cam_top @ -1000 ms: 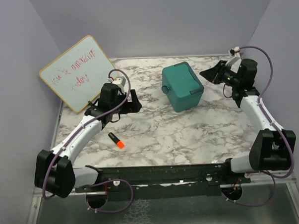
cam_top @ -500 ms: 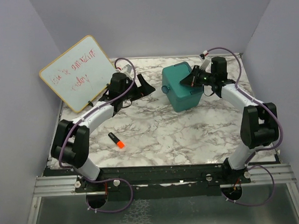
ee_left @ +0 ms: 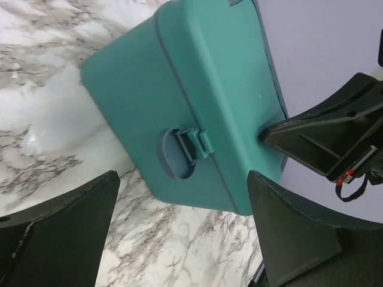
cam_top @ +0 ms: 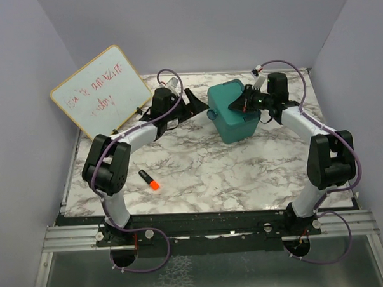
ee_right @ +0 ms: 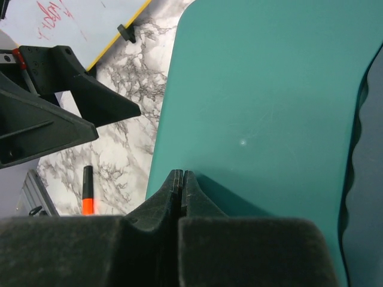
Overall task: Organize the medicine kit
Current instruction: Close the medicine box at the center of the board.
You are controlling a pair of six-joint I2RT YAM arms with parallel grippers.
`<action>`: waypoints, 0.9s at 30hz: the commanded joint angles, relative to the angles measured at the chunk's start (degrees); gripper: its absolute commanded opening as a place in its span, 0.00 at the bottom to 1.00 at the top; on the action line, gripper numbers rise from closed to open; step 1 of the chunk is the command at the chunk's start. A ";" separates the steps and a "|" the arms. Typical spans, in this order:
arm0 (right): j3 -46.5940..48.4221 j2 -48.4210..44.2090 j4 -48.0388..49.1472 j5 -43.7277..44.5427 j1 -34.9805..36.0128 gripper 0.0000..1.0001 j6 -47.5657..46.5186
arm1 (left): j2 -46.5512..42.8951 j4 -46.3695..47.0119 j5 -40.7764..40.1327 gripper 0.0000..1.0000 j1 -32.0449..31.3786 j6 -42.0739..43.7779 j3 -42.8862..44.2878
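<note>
The medicine kit [cam_top: 232,119] is a teal box with its lid down, standing at the back middle of the marble table. Its small front latch [ee_left: 194,145] faces my left gripper [cam_top: 195,105], which is open just left of the box without touching it. In the left wrist view the left gripper [ee_left: 182,179] has the latch side between its spread fingers [ee_left: 66,230]. My right gripper [ee_right: 181,177] is shut with nothing in it, its tips resting on the teal lid [ee_right: 263,101]. From above, the right gripper [cam_top: 235,106] lies over the lid's top.
A wooden-framed whiteboard [cam_top: 100,91] with red writing leans at the back left. A black and orange marker [cam_top: 149,179] lies on the table nearer the front left. Purple-grey walls close in the table on three sides.
My left arm has reached right toward the kit's latch side. My right arm swung in from the right, shut its gripper and settled on the lid.
</note>
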 commanded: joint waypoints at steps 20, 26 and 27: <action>-5.43 1.14 -3.73 1.62 0.20 0.00 -1.75 | 9.80 8.14 4.28 0.94 -3.72 -5.94 4.21; -5.43 1.88 -3.36 0.54 0.16 0.00 -1.75 | 12.06 13.44 4.99 0.93 -4.17 -10.83 4.32; -5.47 2.00 -3.30 0.37 0.20 0.01 -1.70 | 12.05 14.41 4.79 0.93 -4.18 -11.69 3.93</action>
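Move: The latch on the medicine box's near-left side lies some 7 cm to the left hand's right, about 1 cm back and 4 cm lower. The middle of the box's lid is about 14 cm to that hand's right, 1 cm ahead and 1 cm lower. The right hand's closed fingertips are already on the lid; from them the latch is roughly 8 cm left, 2 cm back and 5 cm below. Left hand, fingers wide, eases right about 5 cm and down 3 towards the latch; right keeps pressing the lid. ##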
